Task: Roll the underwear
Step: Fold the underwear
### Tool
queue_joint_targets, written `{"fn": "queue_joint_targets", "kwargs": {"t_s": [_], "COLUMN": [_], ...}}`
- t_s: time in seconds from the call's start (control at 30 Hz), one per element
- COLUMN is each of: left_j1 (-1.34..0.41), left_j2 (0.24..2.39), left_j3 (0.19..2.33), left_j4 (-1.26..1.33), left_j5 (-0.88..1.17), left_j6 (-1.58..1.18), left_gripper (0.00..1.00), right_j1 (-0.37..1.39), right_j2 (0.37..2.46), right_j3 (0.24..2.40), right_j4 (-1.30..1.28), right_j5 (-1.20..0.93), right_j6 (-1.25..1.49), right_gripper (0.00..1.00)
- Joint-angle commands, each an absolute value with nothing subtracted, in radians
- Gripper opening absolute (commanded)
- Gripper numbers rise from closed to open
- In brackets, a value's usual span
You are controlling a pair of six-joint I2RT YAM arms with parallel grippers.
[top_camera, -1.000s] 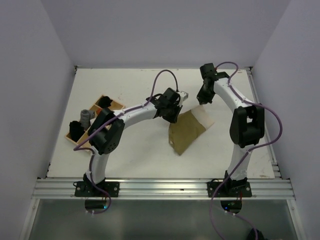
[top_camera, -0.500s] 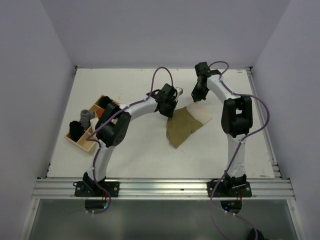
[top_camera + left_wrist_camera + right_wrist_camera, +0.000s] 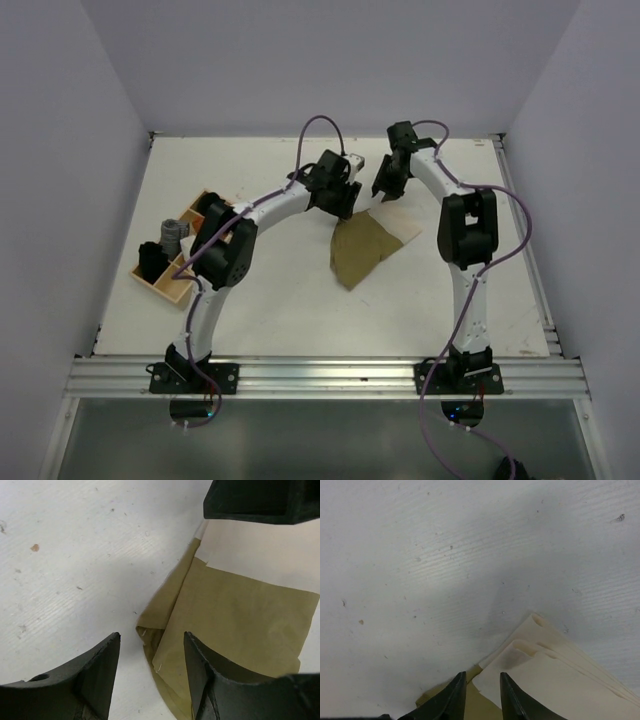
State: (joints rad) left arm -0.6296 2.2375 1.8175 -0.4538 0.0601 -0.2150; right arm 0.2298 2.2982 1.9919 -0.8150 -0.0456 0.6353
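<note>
The underwear (image 3: 362, 250) lies flat on the white table, olive-khaki with a cream-beige part (image 3: 402, 228) at its far right. My left gripper (image 3: 345, 210) hovers open over its far left corner. In the left wrist view the folded olive corner (image 3: 155, 625) lies below the gap of the left gripper (image 3: 151, 636), and nothing is pinched. My right gripper (image 3: 383, 195) stands open over the far cream edge. In the right wrist view the layered cream edge (image 3: 555, 675) lies under the right gripper (image 3: 482, 676), untouched by the fingers.
A wooden tray (image 3: 190, 290) with black and grey rolled items sits at the left of the table. The right gripper's black body (image 3: 260, 500) shows close ahead of the left one. Walls enclose the table on three sides.
Both grippers were shut on the cloth's far edge and have opened, letting it go. Both arms carried it toward the far side, and the underwear now lies slightly farther back and left.
</note>
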Motion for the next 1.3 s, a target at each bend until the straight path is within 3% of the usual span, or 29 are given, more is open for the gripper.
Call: {"fn": "queue_joint_targets", "kwargs": {"t_s": [0.0,0.27,0.53,0.7,0.9,1.03,1.27], "left_j1": [-0.630,-0.630,-0.647,-0.718,-0.813,-0.766,-0.638], "left_j2": [2.266,2.273,2.198,2.077,1.976,1.962,1.963], "left_j3": [1.845,1.773,1.634,1.471,1.396,1.437,1.402], "left_j4": [-0.439,-0.410,-0.376,-0.308,-0.319,-0.400,-0.368], "left_j5": [0.145,0.170,0.268,0.322,0.276,0.172,0.210], "left_j6": [-0.131,-0.069,-0.245,-0.354,-0.431,-0.423,-0.443], "left_gripper": [0.58,0.59,0.54,0.54,0.54,0.55,0.54], "right_j1": [0.226,0.198,0.193,0.192,0.193,0.202,0.242], "right_j2": [2.169,2.036,2.131,2.072,2.057,2.062,2.085], "right_j3": [1.948,1.738,1.819,1.701,1.738,1.772,1.802], "right_j4": [-0.854,-0.813,-0.851,-0.798,-0.831,-0.833,-0.822], "right_j5": [-0.084,-0.092,-0.077,-0.084,-0.081,-0.123,-0.211], "right_j6": [0.603,0.563,0.563,0.493,0.442,0.430,0.384], "right_gripper": [0.37,0.37,0.36,0.37,0.37,0.37,0.37]}}
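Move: The folded underwear's middle lies about 6 cm back and 7 cm to the right of the left gripper, some 5 cm lower. The loose corner at its left end is almost straight below the open left fingers, about 4 cm down. From the right gripper, the underwear's middle is some 12 cm back and 3 cm left; the cream waistband's middle is about 5 cm back and 4 cm right of that gripper, 5 cm below. Lower the open left gripper about 3 cm beside the underwear's left end, sweep it back towards the base some 14 cm, low over the table, tipping it down, then swing it about 6 cm forward and right. Meanwhile draw the right gripper back over the waistband, lifting, dipping and lifting again, and turn it slightly counter-clockwise; leave both sets of fingers open. ##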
